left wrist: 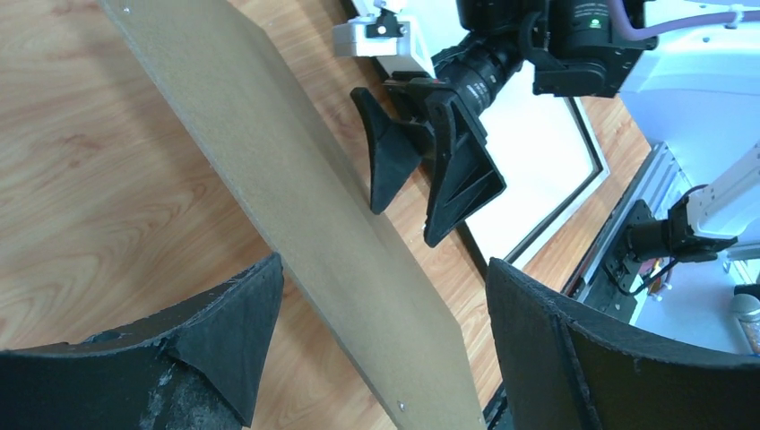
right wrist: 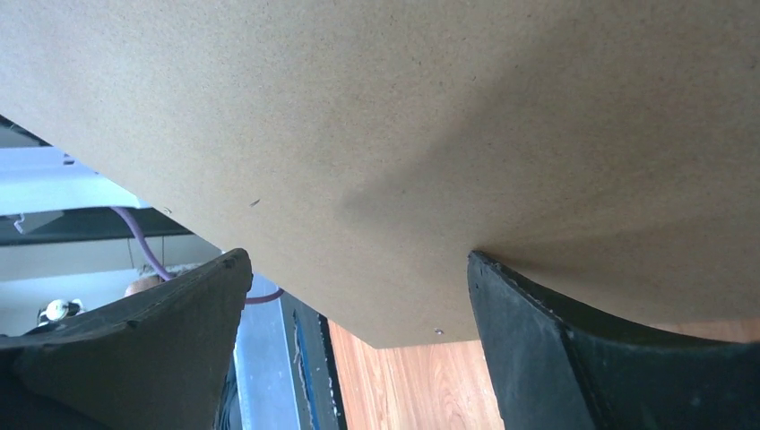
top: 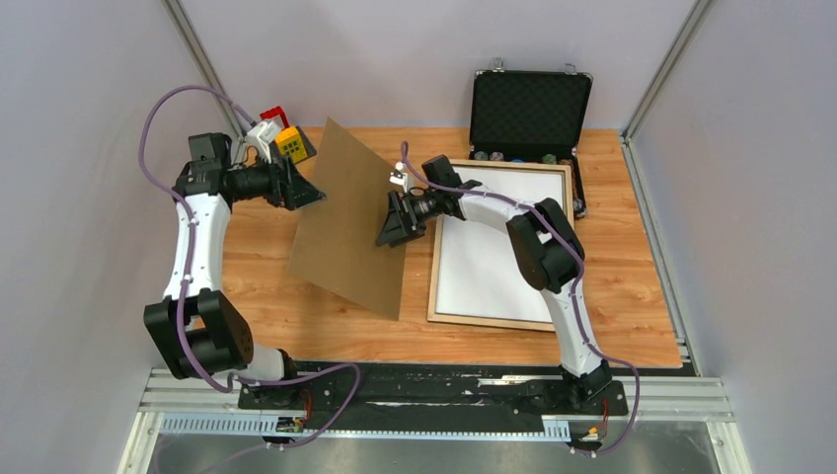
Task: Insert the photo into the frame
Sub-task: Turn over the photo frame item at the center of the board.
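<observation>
A plain brown backing board point(top: 350, 222) stands tilted on edge between my two grippers. My left gripper point(top: 308, 193) is open at the board's left edge, and the board point(left wrist: 296, 197) passes between its wide fingers point(left wrist: 242, 322). My right gripper point(top: 398, 225) is open on the board's right side. In the right wrist view one fingertip point(right wrist: 502, 287) rests against the board's face point(right wrist: 403, 134). The frame point(top: 489, 321), pale wood, lies flat on the table at right. A plain white surface point(top: 494, 247) fills its opening. The photo's printed side is not in view.
An open black case point(top: 530, 104) holding round chips stands behind the frame at the back right. A yellow and red object point(top: 286, 138) sits at the back left corner. Metal rails point(top: 434, 400) run along the table's near edge by the arm bases.
</observation>
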Motion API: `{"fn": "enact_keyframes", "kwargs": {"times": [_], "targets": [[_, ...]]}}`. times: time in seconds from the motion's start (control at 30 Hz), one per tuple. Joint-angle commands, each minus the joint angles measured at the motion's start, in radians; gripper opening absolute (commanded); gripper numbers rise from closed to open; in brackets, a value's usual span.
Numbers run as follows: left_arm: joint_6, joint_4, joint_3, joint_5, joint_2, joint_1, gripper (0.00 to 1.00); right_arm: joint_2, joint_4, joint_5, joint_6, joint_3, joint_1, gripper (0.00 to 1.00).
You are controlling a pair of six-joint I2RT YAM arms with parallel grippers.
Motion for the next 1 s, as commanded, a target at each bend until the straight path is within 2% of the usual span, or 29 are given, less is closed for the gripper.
{"fn": "enact_keyframes", "kwargs": {"times": [0.0, 0.23, 0.47, 0.67, 0.8, 0.93, 0.97], "targets": [[-0.104, -0.024, -0.049, 0.107, -0.042, -0.074, 0.89, 0.042, 0.071, -0.136, -0.070, -0.018, 0.012, 0.95], [-0.182, 0.050, -0.060, 0.074, -0.077, -0.117, 0.88, 0.006, 0.073, -0.209, -0.122, -0.056, -0.006, 0.95], [-0.240, 0.049, -0.023, -0.186, -0.073, -0.217, 0.83, -0.043, 0.072, -0.227, -0.159, -0.101, -0.029, 0.95], [-0.262, 0.028, 0.011, -0.335, -0.038, -0.301, 0.78, -0.077, 0.072, -0.225, -0.173, -0.127, -0.052, 0.95], [-0.287, 0.012, 0.047, -0.427, -0.014, -0.328, 0.70, -0.098, 0.070, -0.210, -0.174, -0.134, -0.062, 0.95], [-0.293, -0.013, 0.102, -0.511, 0.012, -0.346, 0.55, -0.116, 0.067, -0.195, -0.172, -0.134, -0.065, 0.95], [-0.293, -0.019, 0.116, -0.530, 0.020, -0.350, 0.48, -0.121, 0.065, -0.194, -0.170, -0.134, -0.065, 0.95]]}}
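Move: The brown board is already tilted up on its right edge, with its raised left edge between the left hand's open fingers. Its middle lies about 8 cm right of that hand, 3 cm back and some 12 cm below. From the right hand the middle is roughly 5 cm left, 1 cm ahead and 4 cm higher. The frame's middle is about 38 cm right, 6 cm back and 23 cm below the left hand; the toy house stands some 19 cm ahead and 10 cm left, 20 cm down. Keeping the board's raised edge between its fingers, the left hand carries it some 7 cm right, rising a little at first and then sinking about 5 cm as the fingers close partway around the board and reach farther over it. The open right hand stays close to the upper face and eases about 3 cm right and slightly back. ##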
